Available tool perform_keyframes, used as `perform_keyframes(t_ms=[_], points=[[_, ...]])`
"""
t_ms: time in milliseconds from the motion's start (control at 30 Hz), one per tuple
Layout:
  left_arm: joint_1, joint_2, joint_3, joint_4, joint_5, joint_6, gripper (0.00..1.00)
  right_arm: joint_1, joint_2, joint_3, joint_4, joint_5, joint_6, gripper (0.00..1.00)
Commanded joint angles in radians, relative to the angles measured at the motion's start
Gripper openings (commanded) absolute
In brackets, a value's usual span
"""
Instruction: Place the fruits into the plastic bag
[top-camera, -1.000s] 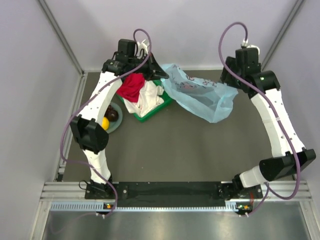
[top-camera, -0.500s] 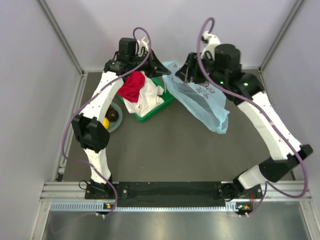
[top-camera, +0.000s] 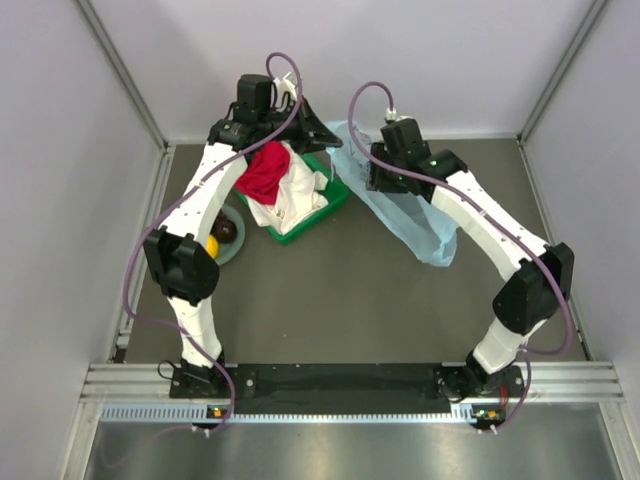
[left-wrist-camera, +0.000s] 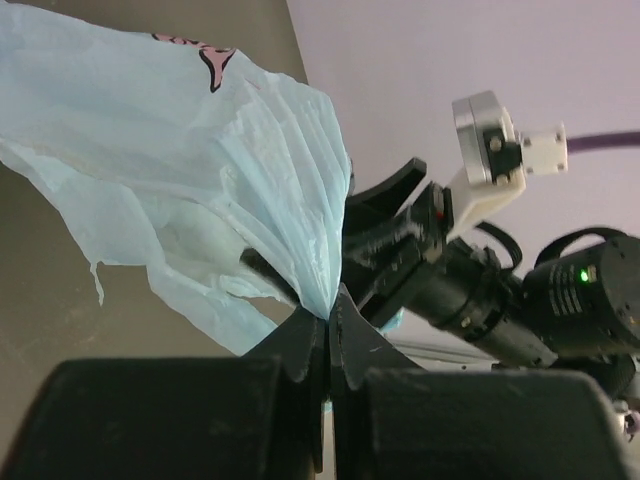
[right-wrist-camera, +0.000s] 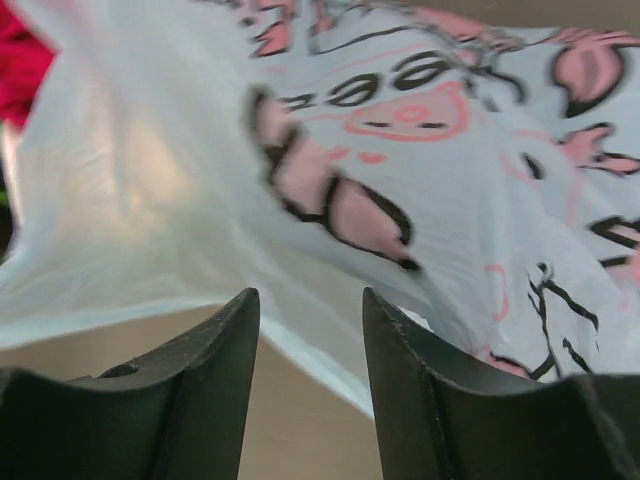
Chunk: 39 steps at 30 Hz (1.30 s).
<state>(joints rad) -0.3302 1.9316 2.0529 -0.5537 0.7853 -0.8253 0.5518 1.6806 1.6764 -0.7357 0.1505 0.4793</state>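
The light-blue plastic bag (top-camera: 415, 215) lies at the back of the table, with pink and black prints (right-wrist-camera: 400, 110). My left gripper (top-camera: 330, 138) is shut on the bag's left edge (left-wrist-camera: 300, 200), which bunches between its closed jaws (left-wrist-camera: 328, 318). My right gripper (top-camera: 372, 178) is open and empty just above the bag's upper left part, its fingertips (right-wrist-camera: 240, 300) close to the film. An orange-yellow citrus (top-camera: 210, 247) and a dark round fruit (top-camera: 227, 230) lie on the grey-green plate (top-camera: 236, 250) at the left. The grapes and the green fruit are not visible.
A green tray (top-camera: 318, 210) of red and white cloths (top-camera: 265, 172) stands between the plate and the bag. The left arm passes over the plate and tray. The right arm's wrist (left-wrist-camera: 470, 290) shows close behind the bag in the left wrist view. Walls enclose the table.
My right arm has swung from the back right to the left and down over the bag, close to my left gripper. The bag's right part has drawn in. My left arm has not moved.
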Motion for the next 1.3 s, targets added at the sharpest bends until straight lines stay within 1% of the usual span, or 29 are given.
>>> perform_keyframes(t_ms=[0, 67, 100, 133, 200, 267, 400, 467, 567, 700, 733, 767, 833, 967, 1100, 1167, 1267], points=[[-0.003, -0.042, -0.007, 0.090, 0.048, -0.011, 0.00, -0.072, 0.010, 0.005, 0.007, 0.181, 0.007, 0.47], [-0.004, -0.046, -0.022, 0.127, 0.104, -0.046, 0.00, -0.085, 0.022, -0.010, 0.044, 0.208, -0.010, 0.50], [-0.006, -0.052, -0.045, 0.179, 0.124, -0.060, 0.00, -0.089, 0.028, -0.010, 0.059, 0.221, -0.042, 0.54], [-0.010, -0.054, -0.056, 0.199, 0.153, -0.073, 0.00, -0.090, 0.037, -0.003, 0.079, 0.231, -0.060, 0.55], [-0.016, -0.057, -0.071, 0.231, 0.167, -0.092, 0.00, -0.089, 0.073, 0.006, 0.133, 0.225, -0.084, 0.58], [-0.026, -0.052, -0.071, 0.245, 0.181, -0.109, 0.00, -0.089, 0.121, 0.032, 0.182, 0.189, -0.082, 0.60], [-0.046, -0.034, -0.073, 0.333, 0.219, -0.181, 0.00, -0.089, 0.212, 0.072, 0.252, 0.146, -0.053, 0.64], [-0.059, -0.026, -0.073, 0.408, 0.238, -0.234, 0.00, -0.089, 0.240, 0.065, 0.289, 0.109, -0.065, 0.69], [-0.066, -0.020, -0.073, 0.497, 0.246, -0.297, 0.00, -0.089, 0.289, 0.040, 0.335, 0.018, -0.105, 0.73], [-0.064, -0.017, -0.069, 0.545, 0.212, -0.319, 0.00, -0.090, 0.294, -0.004, 0.285, -0.054, -0.105, 0.73], [-0.063, -0.017, -0.066, 0.546, 0.203, -0.318, 0.00, -0.089, 0.268, -0.045, 0.268, -0.095, -0.107, 0.73], [-0.059, -0.016, -0.068, 0.576, 0.194, -0.317, 0.00, -0.089, 0.254, -0.069, 0.256, -0.110, -0.107, 0.72], [-0.049, -0.014, -0.069, 0.580, 0.177, -0.316, 0.00, -0.090, 0.200, -0.144, 0.231, -0.138, -0.108, 0.72], [-0.020, -0.023, -0.073, 0.584, 0.146, -0.307, 0.00, -0.096, 0.119, -0.245, 0.125, -0.117, -0.120, 0.72], [0.000, -0.020, -0.073, 0.606, 0.129, -0.320, 0.00, -0.108, 0.036, -0.369, 0.101, -0.106, -0.104, 0.73], [-0.001, -0.005, -0.073, 0.612, 0.143, -0.345, 0.00, -0.112, -0.002, -0.386, 0.067, -0.092, -0.103, 0.73], [-0.007, 0.004, -0.083, 0.632, 0.161, -0.376, 0.00, -0.122, -0.037, -0.360, -0.011, -0.036, -0.123, 0.74]])
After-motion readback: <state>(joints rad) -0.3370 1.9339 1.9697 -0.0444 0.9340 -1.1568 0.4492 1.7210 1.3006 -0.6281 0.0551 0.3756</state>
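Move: The left hand already pinches the bag's rim; the plastic bag's body hangs about 14 cm to its right, 3 cm back and some 20 cm below. From the empty right hand, the bag's middle is level fore-and-aft, about 3 cm right and 10 cm down. The basket of cloths stands about 7 cm ahead and 11 cm left of the left hand, 31 cm below. The fruit plate is some 29 cm left of that hand, 5 cm back and 32 cm below. The right gripper enters the bag's mouth until film surrounds it: it swings right and forward about 9 cm, dives, then draws back some 13 cm while still sinking, fingers spreading wider and tipping down, 15 cm lower in all. The left hand keeps its pinch on the rim, easing back and right, then rising about 6 cm and coming forward again, fingertips tilting up. ##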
